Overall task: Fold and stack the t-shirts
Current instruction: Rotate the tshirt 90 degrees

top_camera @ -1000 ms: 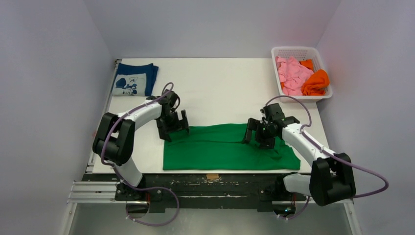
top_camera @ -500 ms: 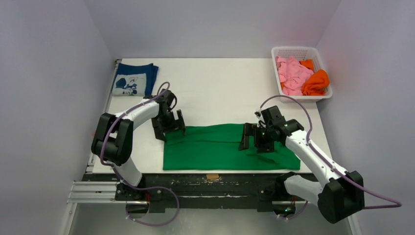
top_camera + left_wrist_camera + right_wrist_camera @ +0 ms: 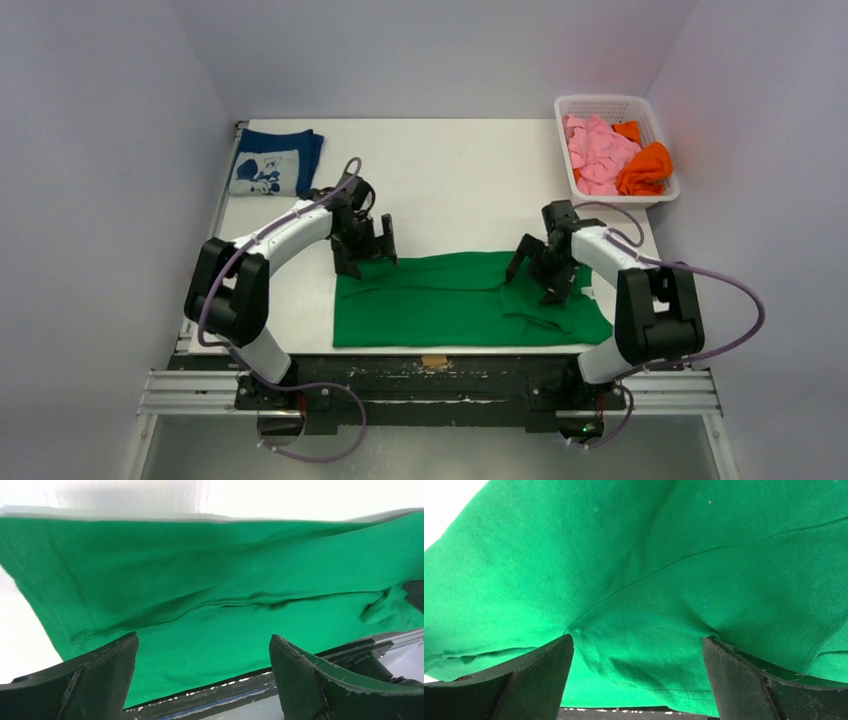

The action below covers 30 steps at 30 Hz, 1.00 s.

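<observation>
A bright green t-shirt [image 3: 450,300] lies folded into a long strip along the table's near edge; it also fills the left wrist view [image 3: 210,595] and the right wrist view [image 3: 649,580]. My left gripper [image 3: 367,248] is open and empty over the shirt's far left corner. My right gripper [image 3: 542,272] is open, its jaws spread, pressing down on a wrinkled part of the shirt near its right end. A folded navy t-shirt with a white cartoon print [image 3: 273,165] lies at the far left. Pink [image 3: 597,150] and orange [image 3: 645,168] shirts sit in a basket.
A white plastic basket [image 3: 608,103] stands at the table's far right corner. The table's black front rail [image 3: 430,365] runs just below the green shirt's near edge. Grey walls close in on three sides.
My left gripper has risen a little over the shirt's far left corner. My right arm has swung its elbow in, and its gripper has moved right and now points down on the shirt.
</observation>
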Motion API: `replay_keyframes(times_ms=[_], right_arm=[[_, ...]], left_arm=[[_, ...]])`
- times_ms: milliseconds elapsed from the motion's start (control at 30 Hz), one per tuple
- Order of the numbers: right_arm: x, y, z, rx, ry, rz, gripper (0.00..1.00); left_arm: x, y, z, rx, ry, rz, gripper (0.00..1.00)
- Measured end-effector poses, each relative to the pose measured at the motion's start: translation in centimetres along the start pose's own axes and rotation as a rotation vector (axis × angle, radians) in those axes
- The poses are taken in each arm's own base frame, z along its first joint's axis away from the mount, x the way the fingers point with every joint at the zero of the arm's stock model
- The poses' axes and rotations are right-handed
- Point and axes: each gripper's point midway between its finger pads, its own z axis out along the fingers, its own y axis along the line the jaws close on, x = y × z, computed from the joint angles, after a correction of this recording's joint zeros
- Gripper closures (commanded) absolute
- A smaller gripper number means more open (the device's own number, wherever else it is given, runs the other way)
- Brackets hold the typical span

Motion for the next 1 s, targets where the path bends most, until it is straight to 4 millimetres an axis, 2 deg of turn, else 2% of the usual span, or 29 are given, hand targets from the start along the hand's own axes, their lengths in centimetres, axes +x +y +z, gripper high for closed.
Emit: replay_keyframes(times_ms=[100, 267, 333, 400, 533, 567, 600, 633, 700, 867, 1000], right_arm=[[-0.3, 0.1, 0.4, 0.043, 0.055, 0.012, 0.03], [-1.6, 1.1, 1.0, 0.121, 0.158, -0.008, 0.03], [-3.1, 2.1, 1.3, 0.134, 0.16, -0.038, 0.03], [-5.6, 4.0, 1.8, 0.134, 0.132, -0.088, 0.03], [-11.3, 8.8, 2.7, 0.083, 0.021, -0.187, 0.03], [-12.8, 10.2, 3.0, 0.063, -0.009, -0.209, 0.03], [-15.0, 12.4, 3.4, 0.024, -0.063, -0.237, 0.03], [-15.5, 13.1, 3.5, 0.011, -0.078, -0.247, 0.03], [-17.6, 16.2, 4.0, -0.045, -0.127, -0.284, 0.03], [-22.8, 25.4, 5.3, -0.242, -0.294, -0.39, 0.02], [-24.0, 31.5, 6.0, -0.407, -0.393, -0.468, 0.01]], left_arm=[[1.0, 0.5, 1.4, -0.016, 0.047, -0.001, 0.0], [2.8, 2.8, 3.5, -0.096, 0.13, -0.029, 0.0], [2.8, 2.8, 3.5, -0.097, 0.134, -0.033, 0.0], [2.9, 2.9, 3.6, -0.097, 0.134, -0.036, 0.0], [3.4, 2.9, 3.4, -0.074, 0.128, -0.059, 0.0], [3.6, 2.8, 3.4, -0.063, 0.126, -0.067, 0.0], [3.9, 2.7, 3.4, -0.05, 0.127, -0.078, 0.0], [4.1, 2.5, 3.3, -0.036, 0.13, -0.086, 0.0], [4.7, 1.9, 3.4, -0.01, 0.143, -0.114, 0.0], [6.5, -1.0, 4.0, 0.049, 0.184, -0.105, 0.0], [7.9, -4.0, 4.8, 0.086, 0.213, -0.066, 0.0]])
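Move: The left hand hovers over the left end of the long folded green t-shirt, whose middle lies about 22 cm to its right, 6 cm back and 6 cm below. The blue folded shirt is some 25 cm left and 31 cm ahead, 6 cm below. The right hand's fingers rest on the t-shirt's right part, its middle about 13 cm left, 4 cm back and 2 cm below; the basket stands 23 cm right and 37 cm ahead, 4 cm higher. Forward in one fast, low sweep, then bending leftward, the right hand keeps its open fingertips pressed on the t-shirt and pushes its end some 37 cm out over the table; its wrist turns counter-clockwise and its fingers tip outward. The left hand first sinks onto the t-shirt's left end, then, still open, drags it back and to the right. ##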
